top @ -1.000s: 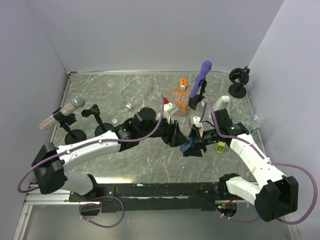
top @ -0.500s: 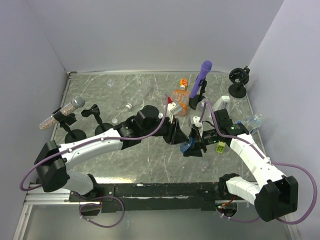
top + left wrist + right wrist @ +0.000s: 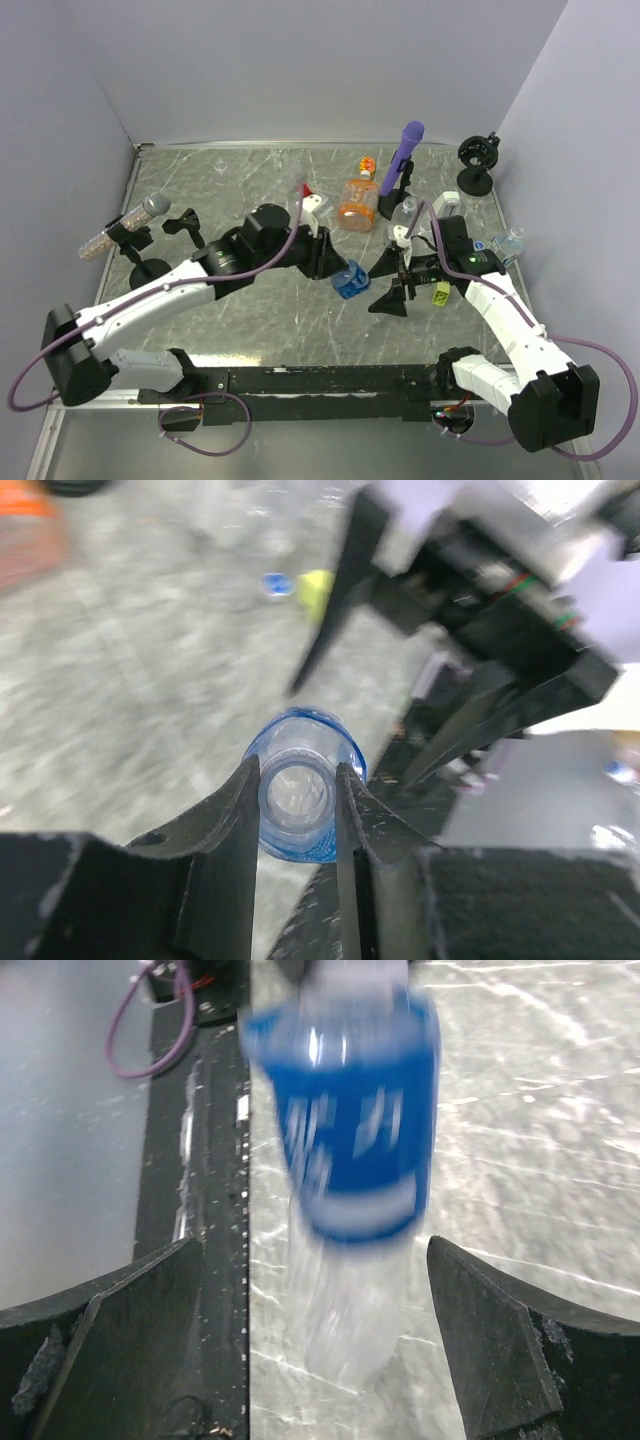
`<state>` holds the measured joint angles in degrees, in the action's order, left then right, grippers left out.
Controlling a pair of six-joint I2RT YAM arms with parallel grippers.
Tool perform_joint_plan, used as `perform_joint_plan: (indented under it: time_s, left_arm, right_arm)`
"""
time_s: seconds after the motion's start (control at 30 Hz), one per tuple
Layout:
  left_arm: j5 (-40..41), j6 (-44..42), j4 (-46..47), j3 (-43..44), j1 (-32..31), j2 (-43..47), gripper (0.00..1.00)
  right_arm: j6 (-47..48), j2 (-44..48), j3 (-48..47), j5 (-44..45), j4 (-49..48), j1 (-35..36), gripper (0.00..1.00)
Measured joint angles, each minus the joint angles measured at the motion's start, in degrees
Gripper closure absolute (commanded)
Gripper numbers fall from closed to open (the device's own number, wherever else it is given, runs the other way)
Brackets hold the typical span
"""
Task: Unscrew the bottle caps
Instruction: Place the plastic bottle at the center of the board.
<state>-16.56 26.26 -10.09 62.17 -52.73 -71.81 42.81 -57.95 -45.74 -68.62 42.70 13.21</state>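
My left gripper (image 3: 338, 275) (image 3: 297, 772) is shut on the neck of a clear bottle with a blue label (image 3: 350, 281) (image 3: 297, 805) and holds it above the table. In the left wrist view the bottle's mouth faces the camera and carries no cap. My right gripper (image 3: 388, 283) (image 3: 315, 1360) stands wide open just right of the bottle, with the blurred bottle (image 3: 345, 1150) between its spread fingers and touching neither. A small blue cap (image 3: 272, 581) lies on the table beside a yellow-green block (image 3: 318, 588) (image 3: 440, 293).
An orange bottle (image 3: 357, 202) stands behind the grippers, with a purple microphone-like stick (image 3: 405, 150) on a stand to its right. A clear bottle (image 3: 508, 242) sits at the right edge. Black stands (image 3: 140, 250) occupy the left side, another (image 3: 477, 160) the back right.
My right gripper has opened and let go of the blue-labelled bottle. My left gripper has shut on the neck and carried the bottle to the left, away from the right gripper.
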Motion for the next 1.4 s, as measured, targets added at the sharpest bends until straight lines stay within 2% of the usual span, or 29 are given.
perform_joint_plan:
  time_s: [0.13, 0.33, 0.53, 0.67, 0.8, 1.17, 1.4]
  left_arm:
    - [6.4, -3.2, -9.7, 2.0, 1.7, 3.5, 0.99]
    - [20.3, -8.7, -25.4, 10.4, 5.9, 4.1, 0.99]
    - [28.7, -14.8, -31.3, 16.5, 17.7, 3.5, 0.99]
    - [27.9, -17.6, -30.6, 16.7, 26.1, 1.1, 0.99]
    - [25.5, -19.3, -28.9, 16.7, 30.9, -2.6, 0.99]
    - [20.4, -21.6, -24.3, 16.7, 34.6, -10.3, 0.99]
    - [19.4, -21.7, -20.7, 16.7, 35.3, -11.3, 0.99]
  right_arm:
    - [-3.7, 1.7, 0.1, 2.1, -3.5, -1.4, 0.01]
    - [-7.9, 3.7, 0.9, 5.4, -7.7, -3.1, 0.01]
    - [-9.2, 3.8, 1.1, 6.3, -9.1, -3.1, 0.01]
    - [-9.5, 4.0, 1.1, 6.5, -9.3, -3.1, 0.01]
    - [-9.7, 4.3, 1.1, 6.5, -9.3, -3.3, 0.01]
    - [-9.9, 4.4, 1.1, 6.5, -9.3, -3.4, 0.01]
    - [-9.9, 4.4, 1.1, 6.5, -9.3, -3.4, 0.01]
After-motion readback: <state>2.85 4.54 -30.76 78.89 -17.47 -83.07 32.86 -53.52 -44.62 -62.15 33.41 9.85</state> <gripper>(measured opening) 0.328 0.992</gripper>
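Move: The left hand already holds the blue-labelled bottle by its neck; the open patch of board it is being taken to lies about 28 cm ahead, 26 cm to the left and some 25 cm below. The standing clear bottle is roughly 36 cm ahead and 32 cm left, the lying white-capped bottle 36 ahead and 19 left, the empty stand 14 ahead and 35 left. From the right hand that patch is about 31 cm ahead, 35 cm left and 18 cm down. Keeping its grip on the neck, the left hand swings the bottle quickly left and forward, about 24 cm and 21 cm, away from the right gripper and towards the clear bottles, turning some 40 degrees counter-clockwise while its fingers tip more downward; it rises about 3 cm on the way, then sinks roughly 6 cm as the sideways travel stops and it eases on forward. The right hand, already empty and wide open, shifts about 3 cm forward and slightly right, turns some 10 degrees clockwise, then stays there. ##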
